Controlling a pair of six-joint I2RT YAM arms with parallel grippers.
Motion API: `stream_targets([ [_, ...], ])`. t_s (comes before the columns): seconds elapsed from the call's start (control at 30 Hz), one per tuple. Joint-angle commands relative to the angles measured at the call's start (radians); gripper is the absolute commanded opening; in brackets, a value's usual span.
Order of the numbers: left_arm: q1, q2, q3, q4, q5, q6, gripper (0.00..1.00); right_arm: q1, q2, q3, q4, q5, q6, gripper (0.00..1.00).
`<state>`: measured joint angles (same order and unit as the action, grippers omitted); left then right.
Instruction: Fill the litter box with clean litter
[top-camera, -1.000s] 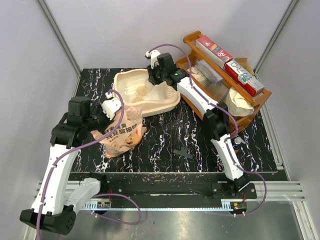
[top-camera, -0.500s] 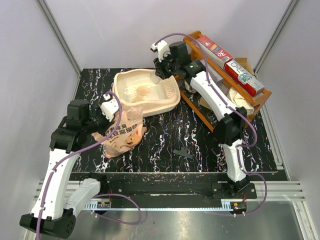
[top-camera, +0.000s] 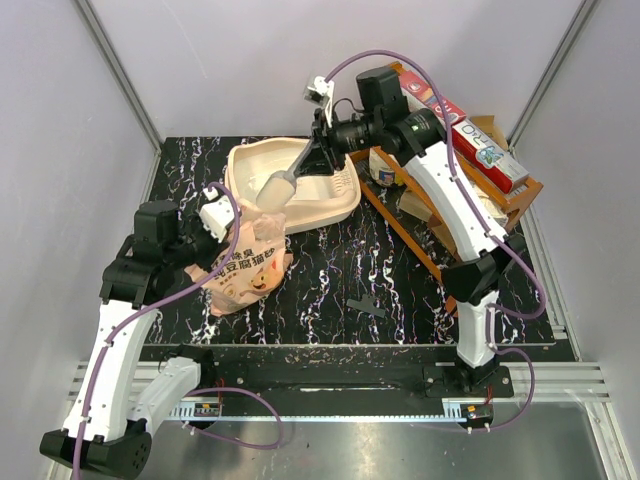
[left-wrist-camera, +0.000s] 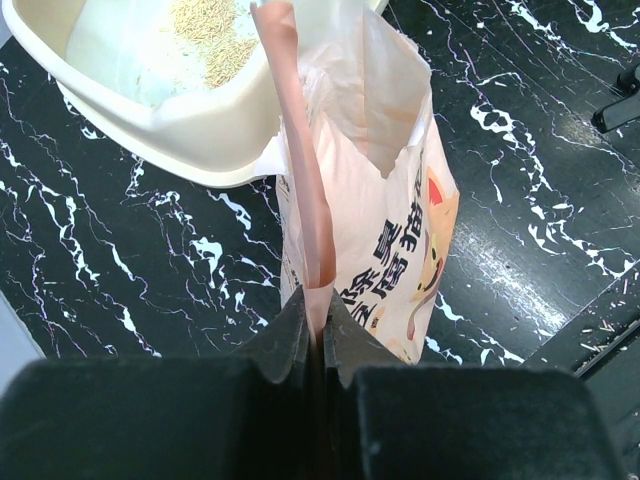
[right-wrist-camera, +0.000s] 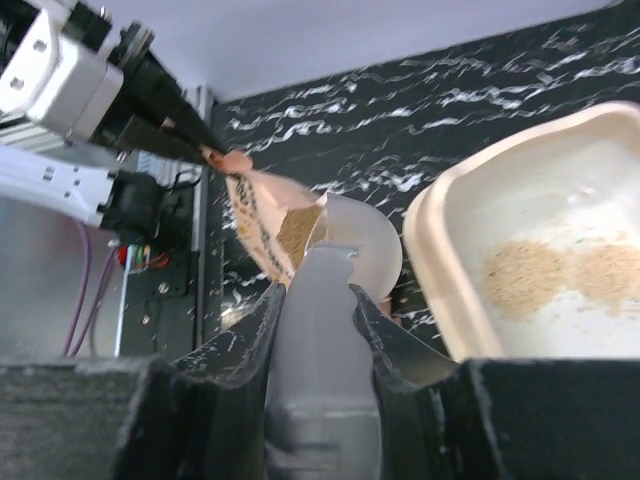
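The cream litter box (top-camera: 340, 207) lies at the back left of the table, with a small pile of tan litter (left-wrist-camera: 212, 36) on its floor; the pile also shows in the right wrist view (right-wrist-camera: 560, 272). My right gripper (top-camera: 318, 157) is shut on the handle of a grey scoop (top-camera: 276, 188), whose bowl hangs over the box's near left side, pointing at the bag. In the right wrist view the scoop (right-wrist-camera: 362, 240) is right by the bag's open mouth (right-wrist-camera: 290, 232). My left gripper (left-wrist-camera: 320, 300) is shut on the rim of the pink-orange litter bag (top-camera: 245, 265) and holds it open and upright.
A brown wooden rack (top-camera: 392, 216) with boxes and bags stands at the back right, close behind my right arm. A small black clip (top-camera: 368, 306) lies on the black marbled table in front of the right arm's base.
My right arm has risen and swung back from the box's far end, bringing the scoop out over the near left side toward the bag. The left gripper has barely moved.
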<state>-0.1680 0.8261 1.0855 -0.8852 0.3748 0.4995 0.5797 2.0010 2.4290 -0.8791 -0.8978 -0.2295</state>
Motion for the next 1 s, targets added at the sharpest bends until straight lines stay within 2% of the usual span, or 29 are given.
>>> stream_targets([
  [0.0,0.002,-0.027,0.024,0.15,0.062,-0.018,0.0,0.028,0.039,0.031,-0.161,-0.089,-0.119,0.0],
  [0.13,0.005,-0.03,0.025,0.15,0.062,-0.024,0.0,0.06,0.068,0.028,-0.207,-0.04,-0.232,0.0],
  [0.37,0.005,-0.03,0.025,0.149,0.095,-0.035,0.0,0.134,0.198,0.123,-0.193,0.031,-0.249,0.0],
  [0.47,0.005,-0.025,0.039,0.15,0.105,-0.039,0.0,0.176,0.241,0.189,-0.213,0.13,-0.209,0.0],
  [0.53,0.005,-0.022,0.05,0.152,0.105,-0.047,0.0,0.204,0.242,0.174,-0.207,0.207,-0.119,0.0],
  [0.57,0.007,-0.021,0.053,0.153,0.102,-0.053,0.0,0.213,0.242,0.168,-0.199,0.318,-0.06,0.0],
  [0.6,0.005,-0.018,0.057,0.158,0.101,-0.059,0.0,0.223,0.242,0.163,-0.201,0.383,0.069,0.0],
  [0.67,0.005,-0.016,0.068,0.16,0.099,-0.065,0.0,0.229,0.251,0.177,-0.239,0.543,0.169,0.0],
  [0.7,0.005,-0.015,0.07,0.163,0.102,-0.068,0.0,0.232,0.254,0.185,-0.285,0.563,0.218,0.0],
  [0.77,0.005,-0.013,0.073,0.17,0.101,-0.072,0.0,0.249,0.239,0.17,-0.313,0.668,0.22,0.0],
  [0.83,0.005,-0.01,0.071,0.183,0.099,-0.079,0.0,0.253,0.211,0.089,-0.279,0.704,0.211,0.0],
  [0.97,0.004,-0.004,0.071,0.195,0.108,-0.09,0.0,0.255,0.197,0.028,-0.251,0.755,0.194,0.0],
])
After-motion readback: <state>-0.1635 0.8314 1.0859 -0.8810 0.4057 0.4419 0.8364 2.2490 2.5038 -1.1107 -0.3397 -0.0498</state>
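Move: The right hand grips the scoop's handle high up, empty bowl out to its left; the bag mouth it goes for lies about 14 cm left, 3 cm back and some 25 cm below. The litter box's middle is roughly 18 cm ahead, 5 cm left and 34 cm below; the left gripper is about 25 cm left, 13 cm back and 14 cm lower. From the left hand, the mouth is some 10 cm ahead, 11 cm right and 11 cm below. The right hand brings the held scoop down about 16 cm and some 6 cm to its left towards the open bag mouth, drifting slightly back and easing a touch right again near the end. Late on, the wrist tips the scoop from nearly level to steeply down-left, turning some 35 degrees in all and a little clockwise, so the bowl goes in over the rim to the litter, while the left gripper stays in place and keeps its pinch on the bag's upper edge. ##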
